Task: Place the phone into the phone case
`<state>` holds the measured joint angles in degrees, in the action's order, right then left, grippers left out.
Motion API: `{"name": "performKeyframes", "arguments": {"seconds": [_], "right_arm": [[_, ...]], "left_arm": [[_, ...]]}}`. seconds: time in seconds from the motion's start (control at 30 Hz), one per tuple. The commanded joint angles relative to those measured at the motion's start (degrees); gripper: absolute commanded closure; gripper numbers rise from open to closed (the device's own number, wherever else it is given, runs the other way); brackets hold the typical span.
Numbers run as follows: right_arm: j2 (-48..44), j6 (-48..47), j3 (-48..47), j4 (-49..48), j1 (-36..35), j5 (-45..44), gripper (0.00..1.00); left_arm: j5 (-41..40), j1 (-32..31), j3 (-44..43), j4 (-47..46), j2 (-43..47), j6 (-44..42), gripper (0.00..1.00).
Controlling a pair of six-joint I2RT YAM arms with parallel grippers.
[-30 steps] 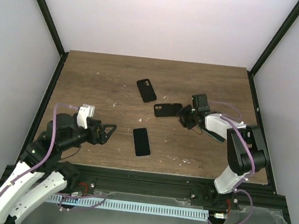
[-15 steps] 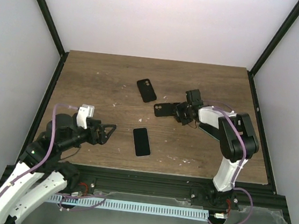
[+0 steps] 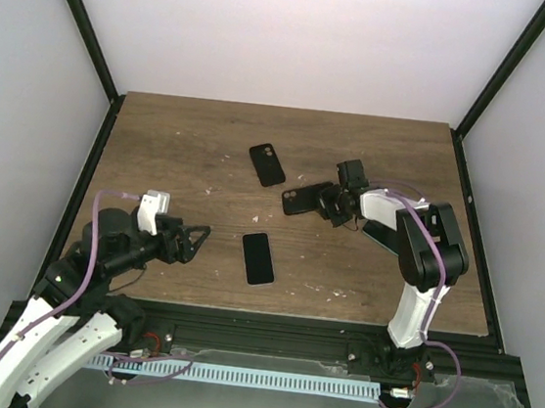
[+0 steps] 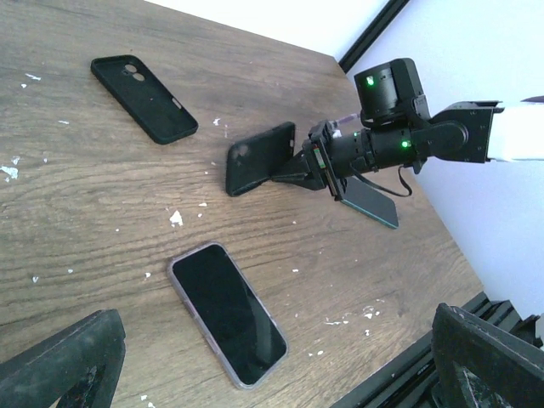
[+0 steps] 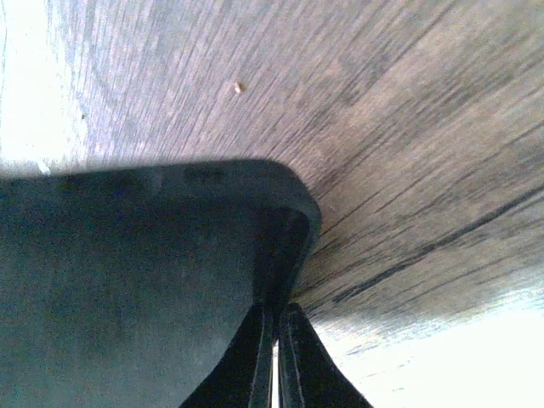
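The phone [image 3: 257, 257] lies screen up near the table's front middle, also in the left wrist view [image 4: 225, 310]. A pale, silvery rim runs round its edges and is the phone's own frame; the phone is in no case. My left gripper [image 3: 200, 237] hovers open to the phone's left, its fingers [image 4: 59, 361] wide apart and empty. My right gripper [image 3: 330, 203] is shut on the right edge of an opaque black cover [image 3: 300, 199], which is tipped up off the wood [image 4: 255, 157]. In the right wrist view its fingertips [image 5: 276, 308] pinch that cover's rim [image 5: 127, 280].
A second black cover with a camera cutout [image 3: 266, 164] lies flat further back, left of centre. A dark flat slab [image 4: 370, 202] rests under the right arm. Black frame posts and white walls close in the wooden table [image 3: 161, 142].
My right gripper slid left to the black cover's end and closed on its edge, and the cover tilted up. The left arm and the phone stayed put.
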<state>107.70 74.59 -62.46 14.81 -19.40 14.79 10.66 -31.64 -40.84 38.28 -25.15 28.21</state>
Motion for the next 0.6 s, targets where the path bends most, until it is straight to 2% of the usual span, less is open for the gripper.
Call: {"name": "performKeyframes", "arguments": {"seconds": [0.0, 0.23, 0.4, 0.57], "right_arm": [[-0.01, -6.61, -1.53, 3.06, -0.58, -1.64, 0.99], [-4.35, -21.74, -1.73, 9.94, -0.55, -1.81, 0.99], [-8.49, -36.55, 1.39, 14.72, -0.57, 0.68, 0.99], [-11.08, -44.08, 4.14, 22.97, -1.31, -2.58, 0.99]], "left_arm": [[-0.53, 0.01, -0.64, 0.19, 0.67, -0.78, 0.0], [-0.81, 0.01, -0.72, 0.52, 1.07, -0.7, 0.0], [-0.9, 0.01, -0.82, 0.57, 1.27, -0.7, 0.0], [-0.96, 0.0, -0.55, 0.23, 1.42, -0.62, 0.0]]}}
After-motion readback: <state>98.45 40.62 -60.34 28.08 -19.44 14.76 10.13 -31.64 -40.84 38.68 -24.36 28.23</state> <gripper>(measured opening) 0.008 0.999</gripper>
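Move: The black phone case is already pinched in the right fingers by its rim, near one corner; its middle lies about 5 cm left of that hand, 1 cm ahead and nearly level. Around it at table height, from the right hand: the phone in the clear case about 17 cm back and 16 cm left, the far case 11 cm ahead and 17 cm left, the loose phone 6 cm back and 20 cm right. From the left hand, the black phone case is roughly 24 cm ahead, 30 cm right and 24 cm below. The black phone case is swung round counter-clockwise by some 30 degrees in the right hand, which first turns almost on the spot, then draws back about 5 cm, rising roughly 2.5 cm and drifting a little right, away from the far case. The fingers keep their pinch on the rim, their effort rising, while the hand's left side dips slightly. ##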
